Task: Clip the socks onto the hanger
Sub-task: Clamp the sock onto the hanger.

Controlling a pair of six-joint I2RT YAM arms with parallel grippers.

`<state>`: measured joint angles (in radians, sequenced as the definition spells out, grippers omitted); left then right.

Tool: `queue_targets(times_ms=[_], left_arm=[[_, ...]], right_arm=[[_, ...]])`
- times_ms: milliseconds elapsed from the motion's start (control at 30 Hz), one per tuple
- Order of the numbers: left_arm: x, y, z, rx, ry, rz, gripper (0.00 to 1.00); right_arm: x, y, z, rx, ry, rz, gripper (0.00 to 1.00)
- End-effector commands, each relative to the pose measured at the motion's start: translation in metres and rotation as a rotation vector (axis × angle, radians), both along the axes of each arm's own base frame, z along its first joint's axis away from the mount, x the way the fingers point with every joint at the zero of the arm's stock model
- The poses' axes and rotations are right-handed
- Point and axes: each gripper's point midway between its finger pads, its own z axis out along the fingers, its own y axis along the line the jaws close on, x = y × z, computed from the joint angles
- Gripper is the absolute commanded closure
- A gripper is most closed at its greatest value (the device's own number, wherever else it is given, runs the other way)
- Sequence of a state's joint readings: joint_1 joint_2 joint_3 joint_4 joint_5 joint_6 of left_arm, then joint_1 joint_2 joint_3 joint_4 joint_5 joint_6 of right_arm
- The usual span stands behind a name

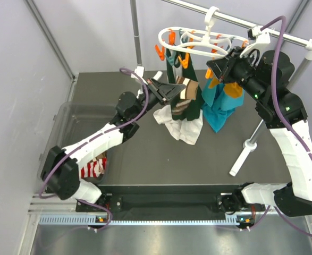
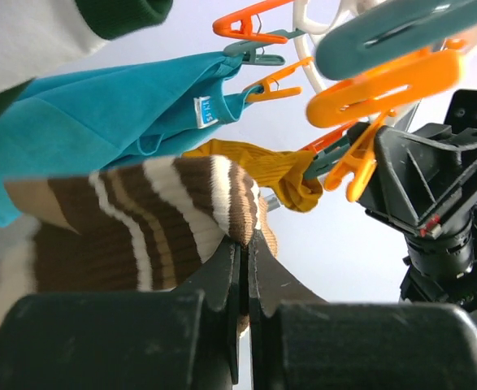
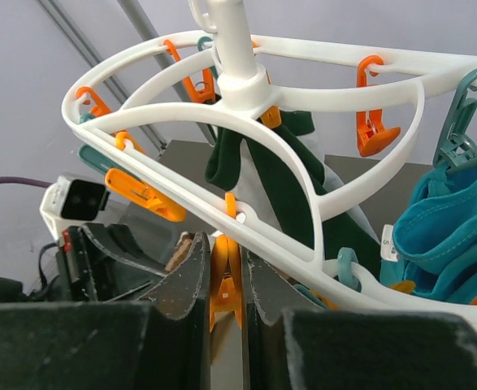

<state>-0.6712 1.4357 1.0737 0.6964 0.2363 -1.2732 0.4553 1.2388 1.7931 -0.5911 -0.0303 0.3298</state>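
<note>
The white oval hanger (image 1: 198, 40) hangs from the rail, with orange and teal clips. My left gripper (image 1: 178, 90) is shut on a brown-and-cream striped sock (image 1: 187, 98) and holds it up under the hanger; the wrist view shows the sock (image 2: 157, 219) pinched at the fingertips (image 2: 248, 244). My right gripper (image 1: 215, 66) is shut on an orange clip (image 3: 228, 280) under the hanger frame (image 3: 236, 73). A mustard sock (image 2: 262, 166) hangs clipped. A red-and-white striped sock (image 1: 93, 168) lies in the bin.
Teal socks (image 1: 219, 106) and green-and-white socks (image 1: 182, 122) hang from the hanger. A clear plastic bin (image 1: 70, 122) stands at the left. The grey rail (image 1: 272, 33) and its slanted pole (image 1: 246, 149) stand at the right.
</note>
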Motion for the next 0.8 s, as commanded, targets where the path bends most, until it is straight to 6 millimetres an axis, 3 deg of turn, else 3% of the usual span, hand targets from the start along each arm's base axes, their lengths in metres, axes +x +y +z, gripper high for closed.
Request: queue_targets(times_ms=[0, 367, 767], left_arm=[[-0.017, 0.005, 0.070, -0.198, -0.167, -0.018, 1.00], [-0.031, -0.008, 0.085, -0.220, -0.272, -0.069, 1.00], [-0.029, -0.023, 0.076, -0.220, -0.251, -0.117, 1.00]], right_arm=[[-0.013, 0.019, -0.014, 0.011, 0.063, 0.115, 1.00], [-0.010, 0.016, -0.022, -0.016, 0.075, 0.104, 1.00], [-0.015, 0.015, -0.015, 0.002, 0.061, 0.114, 1.00]])
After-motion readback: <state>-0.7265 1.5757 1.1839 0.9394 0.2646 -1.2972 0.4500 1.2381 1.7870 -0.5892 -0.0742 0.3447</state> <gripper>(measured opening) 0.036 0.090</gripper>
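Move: My left hand already holds the striped sock. The orange clip in my right fingers lies about 9 cm to its right, 3 cm farther out and 6 cm higher. Another orange clip hangs about 4 cm ahead and 8 cm above the left hand, neither left nor right; the turquoise sock is some 13 cm right, 6 cm ahead and 12 cm lower. From my right hand, the striped sock's held end is about 7 cm left, 2 cm back and 8 cm down. I lift the striped sock towards the orange clip: my left hand edges right, rises about 5 cm, then sinks back a little as it creeps farther right, some 3 cm rightward in all. Its fingertips tip upward 10 to 15 degrees and keep their pinch. My right hand stays almost in place, its fingers still pinching the clip at the hanger rim. ##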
